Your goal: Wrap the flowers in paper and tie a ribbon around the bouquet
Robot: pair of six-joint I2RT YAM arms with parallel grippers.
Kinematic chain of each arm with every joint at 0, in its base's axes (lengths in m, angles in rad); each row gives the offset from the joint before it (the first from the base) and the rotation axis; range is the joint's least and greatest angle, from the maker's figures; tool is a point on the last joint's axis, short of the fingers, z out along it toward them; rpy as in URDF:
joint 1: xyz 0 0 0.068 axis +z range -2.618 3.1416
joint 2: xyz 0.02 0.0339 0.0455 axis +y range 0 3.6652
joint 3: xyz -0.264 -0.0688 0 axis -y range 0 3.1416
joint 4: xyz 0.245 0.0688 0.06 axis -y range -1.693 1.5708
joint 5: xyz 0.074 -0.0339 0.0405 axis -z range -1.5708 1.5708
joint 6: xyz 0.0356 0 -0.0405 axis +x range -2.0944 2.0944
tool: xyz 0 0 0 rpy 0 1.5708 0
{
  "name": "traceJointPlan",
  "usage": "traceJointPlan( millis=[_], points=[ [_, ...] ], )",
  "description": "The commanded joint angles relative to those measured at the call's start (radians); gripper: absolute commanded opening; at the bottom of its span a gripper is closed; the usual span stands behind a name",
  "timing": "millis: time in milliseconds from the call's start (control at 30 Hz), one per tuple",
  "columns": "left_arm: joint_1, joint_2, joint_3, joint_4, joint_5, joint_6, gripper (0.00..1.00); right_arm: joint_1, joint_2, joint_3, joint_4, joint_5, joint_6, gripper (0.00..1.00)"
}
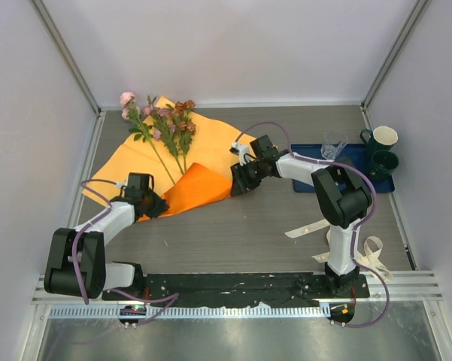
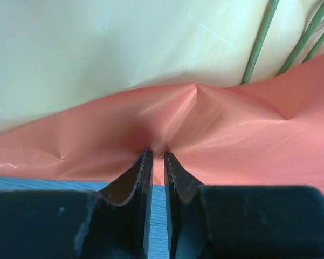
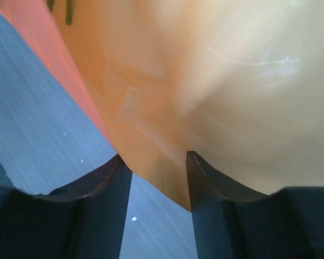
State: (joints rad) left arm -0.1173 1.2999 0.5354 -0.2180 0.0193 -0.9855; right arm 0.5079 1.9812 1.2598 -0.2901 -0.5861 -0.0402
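Observation:
The flowers lie on the spread orange paper, blooms toward the far left and stems running toward the paper's near fold. That bright fold is turned up over the paler side. My left gripper is shut on the fold, and the paper puckers at the tips. At the paper's right edge, my right gripper stands open with a corner of the paper lying across the gap. The cream ribbon lies on the table to the right, beside the right arm's base.
A blue tray at the right holds a clear glass and two green mugs. More ribbon loops lie near the right wall. White walls close in the table on three sides.

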Motion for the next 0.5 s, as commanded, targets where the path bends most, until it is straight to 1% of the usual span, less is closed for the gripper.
traceJointPlan(
  millis=[0, 33, 67, 167, 200, 233, 267, 333, 400, 467],
  points=[
    [0.002, -0.037, -0.008, -0.020, 0.011, 0.022, 0.18, 0.004, -0.134, -0.007, 0.060, -0.006, 0.108, 0.54],
    [0.004, -0.042, -0.008, -0.021, 0.014, 0.024, 0.19, 0.004, -0.154, 0.004, 0.058, -0.026, 0.114, 0.57],
    [0.004, -0.051, -0.005, -0.026, 0.016, 0.024, 0.18, 0.004, -0.153, 0.018, 0.055, -0.027, 0.120, 0.66],
    [0.002, -0.067, -0.005, -0.035, 0.016, 0.027, 0.19, 0.007, -0.079, 0.123, 0.017, -0.090, 0.117, 0.70],
    [0.004, -0.077, -0.005, -0.037, 0.014, 0.027, 0.19, 0.012, -0.052, 0.200, -0.003, -0.104, 0.118, 0.72],
    [0.002, -0.083, -0.006, -0.037, 0.016, 0.027, 0.19, 0.017, -0.023, 0.238, -0.024, -0.116, 0.109, 0.74],
    [0.004, -0.086, -0.006, -0.043, 0.011, 0.027, 0.19, 0.024, 0.026, 0.271, -0.043, -0.113, 0.114, 0.75],
    [0.002, -0.093, -0.006, -0.047, 0.007, 0.028, 0.19, 0.040, 0.070, 0.346, -0.040, -0.124, 0.134, 0.75],
    [0.004, -0.094, -0.011, -0.046, 0.007, 0.028, 0.19, 0.043, 0.128, 0.419, -0.037, -0.145, 0.193, 0.75],
    [0.004, -0.091, -0.012, -0.046, 0.007, 0.027, 0.19, 0.046, 0.162, 0.460, -0.037, -0.159, 0.241, 0.75]
  ],
)
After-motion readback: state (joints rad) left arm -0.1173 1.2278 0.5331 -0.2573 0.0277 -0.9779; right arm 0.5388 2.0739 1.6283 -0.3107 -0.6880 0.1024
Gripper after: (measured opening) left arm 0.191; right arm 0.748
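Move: From the right hand, low at the paper's right-hand fold, the tip of the orange flap lies some 11 cm left and 6 cm ahead, at about its height. The cut ends of the flower stems are just past that tip, 14 cm left and 5 cm ahead of this hand; the blossoms are about 18 cm ahead and 17 cm left. From the left hand, on the fold, the flap tip is roughly 12 cm ahead and 9 cm right. The right hand's already parting fingers come free of the paper's edge, opening wider as the hand lifts about 9 cm, at first nearly straight up, then also swinging left some 7 cm and forward 5 cm over the paper towards the flap tip, tilting about 10 degrees. The left hand, fingers still nearly shut at the fold, eases up about 1.5 cm. ##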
